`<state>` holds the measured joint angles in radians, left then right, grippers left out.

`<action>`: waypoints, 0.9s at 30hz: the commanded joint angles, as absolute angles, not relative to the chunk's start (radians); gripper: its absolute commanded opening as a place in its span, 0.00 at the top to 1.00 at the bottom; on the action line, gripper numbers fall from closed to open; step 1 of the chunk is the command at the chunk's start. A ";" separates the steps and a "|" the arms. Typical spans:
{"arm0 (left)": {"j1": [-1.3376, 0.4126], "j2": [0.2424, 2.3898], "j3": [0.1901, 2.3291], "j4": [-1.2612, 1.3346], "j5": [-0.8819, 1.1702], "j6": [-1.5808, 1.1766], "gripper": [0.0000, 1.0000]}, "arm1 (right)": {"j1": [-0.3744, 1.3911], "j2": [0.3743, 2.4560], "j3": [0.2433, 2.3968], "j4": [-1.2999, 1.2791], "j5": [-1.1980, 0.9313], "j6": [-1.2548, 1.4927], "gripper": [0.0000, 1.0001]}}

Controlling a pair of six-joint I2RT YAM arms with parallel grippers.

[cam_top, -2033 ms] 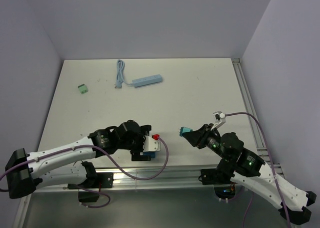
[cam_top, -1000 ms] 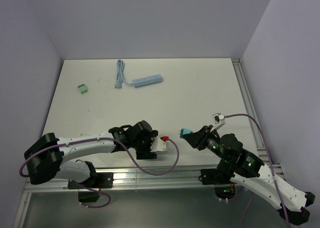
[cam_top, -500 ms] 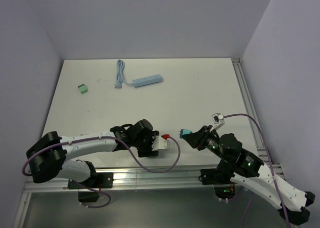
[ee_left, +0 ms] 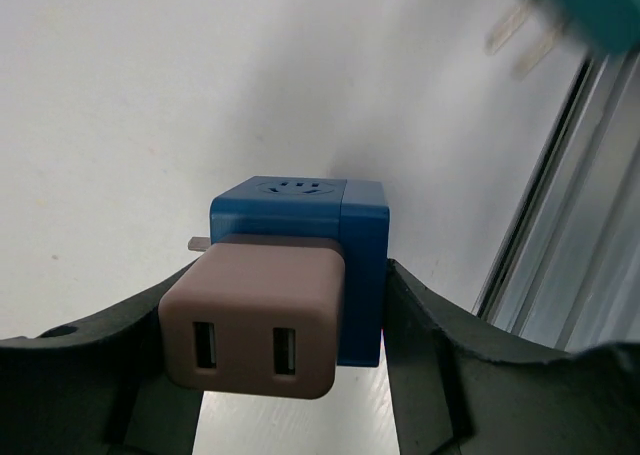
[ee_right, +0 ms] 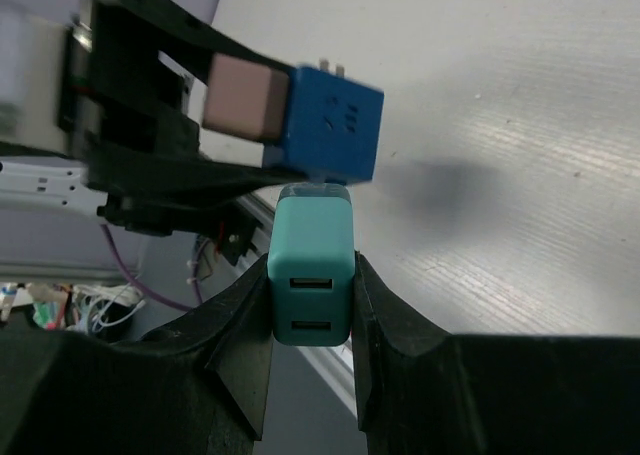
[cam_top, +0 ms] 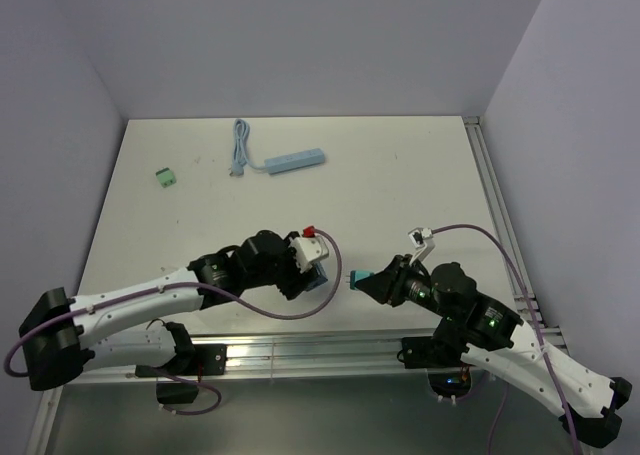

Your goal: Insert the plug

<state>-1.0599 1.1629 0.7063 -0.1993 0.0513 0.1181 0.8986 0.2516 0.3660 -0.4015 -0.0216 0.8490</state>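
Note:
My left gripper (cam_top: 303, 263) is shut on a blue socket cube (ee_left: 300, 210) with a pinkish-brown USB adapter (ee_left: 255, 320) plugged into its near face, and holds it off the white table (cam_top: 300, 200). In the right wrist view the cube (ee_right: 330, 125) hangs just ahead of the teal plug (ee_right: 311, 270), which my right gripper (ee_right: 311, 275) is shut on. The plug's metal prongs (ee_left: 520, 35) point toward the cube, a small gap away. From above, the plug (cam_top: 362, 278) sits right of the cube (cam_top: 320, 278).
A light blue power strip (cam_top: 295, 161) with its coiled cable (cam_top: 240, 147) lies at the back of the table. A small green block (cam_top: 166, 177) is at the back left. Aluminium rails run along the near edge (cam_top: 300, 350) and the right side (cam_top: 495, 205).
My left gripper closed in on the cube, lifted it off the table and turned it toward the right. My right gripper moved left with the teal plug, narrowing the gap.

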 commanded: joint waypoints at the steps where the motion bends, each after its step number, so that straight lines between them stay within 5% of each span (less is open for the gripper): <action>1: -1.061 1.054 0.712 -0.041 -0.009 -0.041 1.00 | 0.893 0.248 0.370 -0.319 -0.093 0.871 1.00; 19: -1.063 0.740 0.696 -0.178 0.379 0.191 1.00 | 0.893 0.403 0.549 -0.339 -0.224 0.879 1.00; 27: -1.065 0.643 0.683 -0.253 0.364 0.248 1.00 | 0.893 0.452 0.681 -0.373 -0.302 0.923 1.00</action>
<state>-1.0618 0.6556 0.6762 -0.2668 0.3435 0.1997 0.8986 0.4416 0.5911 -0.3771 -0.2684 0.9012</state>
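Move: The teal plug, held in the right hand with its prongs towards the left hand, lies about 11 cm to the right of the left hand, 3 cm back and some 5 cm higher. From the right hand, the blue adapter is roughly 11 cm to the left, 5 cm ahead and 7 cm lower. The pink plug, on the adapter and between the left fingers, is about 13 cm left of the right hand, 4 cm ahead and 5 cm below. The blue adapter, still gripped with the pink plug, is lifted about 12 cm by the left hand, straight up at first, then also back towards the base and finally a little left, while the wrist swings some 30 degrees to bring the downward-pointing fingers near level. The right hand keeps its grip on the teal plug, easing left and back, then rising too, its fingers turning counter-clockwise towards the adapter. ##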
